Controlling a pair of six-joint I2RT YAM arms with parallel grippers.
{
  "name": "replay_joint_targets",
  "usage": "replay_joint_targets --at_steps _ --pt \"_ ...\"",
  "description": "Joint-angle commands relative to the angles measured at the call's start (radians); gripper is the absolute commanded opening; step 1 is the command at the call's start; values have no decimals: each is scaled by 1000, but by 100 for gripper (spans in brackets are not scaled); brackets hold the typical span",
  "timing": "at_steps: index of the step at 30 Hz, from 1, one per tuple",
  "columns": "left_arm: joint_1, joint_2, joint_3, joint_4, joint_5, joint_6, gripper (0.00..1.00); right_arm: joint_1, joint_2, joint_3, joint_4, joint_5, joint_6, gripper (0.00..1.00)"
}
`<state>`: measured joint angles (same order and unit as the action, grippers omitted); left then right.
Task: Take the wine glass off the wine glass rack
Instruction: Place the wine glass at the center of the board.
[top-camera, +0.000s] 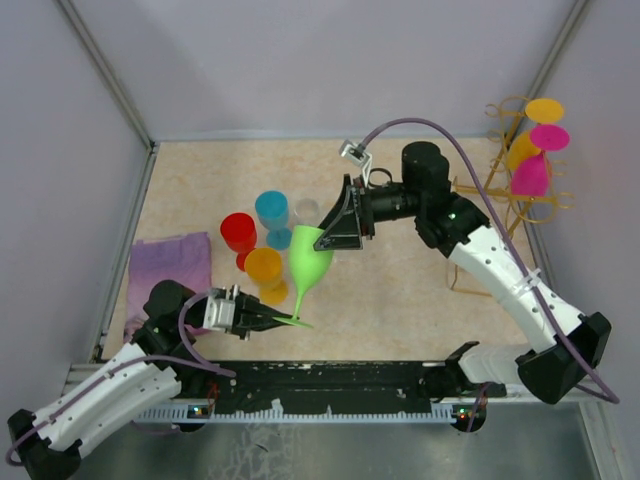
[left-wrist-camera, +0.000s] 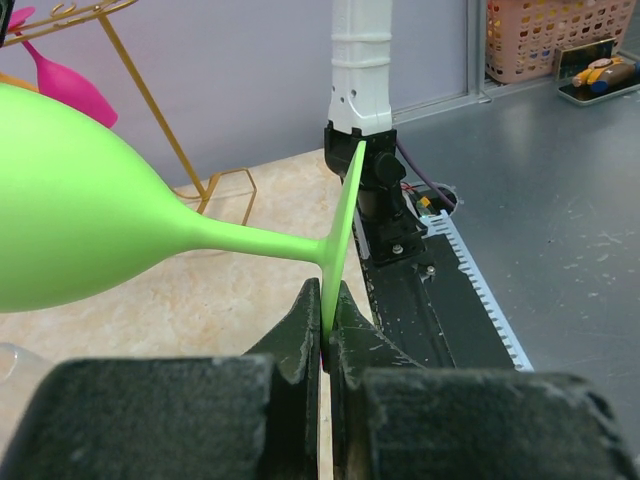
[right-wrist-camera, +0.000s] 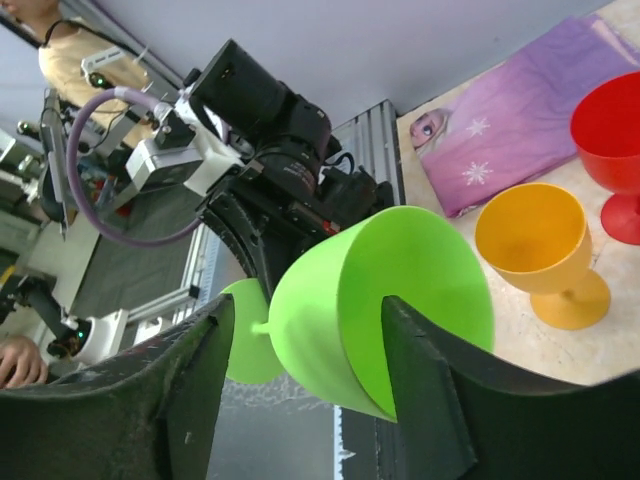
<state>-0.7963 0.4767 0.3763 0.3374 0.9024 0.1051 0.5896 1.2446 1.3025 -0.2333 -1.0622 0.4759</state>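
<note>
A green wine glass (top-camera: 308, 256) hangs tilted over the table, off the gold wire wine glass rack (top-camera: 497, 190) at the far right. My left gripper (top-camera: 285, 318) is shut on the edge of its round foot (left-wrist-camera: 340, 230), and the bowl (left-wrist-camera: 80, 210) points away from it. My right gripper (top-camera: 332, 238) stands open at the bowl's rim (right-wrist-camera: 400, 290). One of its fingers (right-wrist-camera: 440, 380) reaches inside the bowl and the other (right-wrist-camera: 190, 370) stands apart on the outside. A magenta glass (top-camera: 530, 175) and a yellow one (top-camera: 545, 110) still hang on the rack (left-wrist-camera: 150, 100).
Red (top-camera: 238, 232), blue (top-camera: 271, 210), orange (top-camera: 264, 268) and clear (top-camera: 306, 210) glasses stand close together left of the green one. A purple cloth (top-camera: 170, 265) lies at the left edge. Walls close in the table on three sides.
</note>
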Motion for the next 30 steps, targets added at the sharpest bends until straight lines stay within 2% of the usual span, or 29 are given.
replay_joint_targets --at_steps 1,3,8,11,18,19,21,25,26,28,30 --pt "-3 -12 20 29 11 23 0 34 19 77 -92 -31 -91 55" --pt "-4 -13 22 19 1 25 0 38 22 81 -102 -36 -97 49" --pt "-4 -20 22 -15 -18 36 0 48 8 75 -82 -44 -100 43" --pt "-4 -23 16 -18 -35 39 0 49 -2 76 -93 -38 -108 36" --pt "-4 -26 29 -59 -76 45 0 50 -19 67 -73 -13 -115 6" --pt "-4 -29 28 -62 -81 44 2 50 -21 68 -73 -2 -117 1" --pt "-4 -36 27 -66 -99 41 5 49 -27 70 -76 30 -123 0" --pt "-4 -50 26 -66 -143 33 19 49 -48 68 -68 55 -135 0" --pt "-4 -53 26 -66 -161 28 27 49 -54 68 -64 61 -135 0" --pt "-4 -56 26 -62 -188 19 50 49 -67 65 -61 73 -137 0" --pt "-4 -55 31 -60 -169 16 46 51 -77 67 -69 92 -143 0"
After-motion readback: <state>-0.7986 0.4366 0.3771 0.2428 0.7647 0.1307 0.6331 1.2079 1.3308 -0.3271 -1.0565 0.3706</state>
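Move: The green glass is already pinched by its foot in the left gripper, nearly lying down with the mouth forward; its middle is about 7 cm ahead, 3 cm right and 3 cm above that hand. From the right gripper, open around the rim, it is roughly 5 cm back, 5 cm left and 5 cm below. The yellow glass stands some 5 cm ahead and 15 cm left of the right hand, the clear glass 17 cm ahead and 6 cm left, both about 22 cm below. Close the right gripper fully on the green glass's rim, easing that hand back about 2 cm, first dipping slightly, then coming up again. Keep the left pinch on the foot, sinking about a centimetre, until the rim is gripped; then open the left fingers about halfway and shift that hand some 2 cm forward, turning a little counter-clockwise. ##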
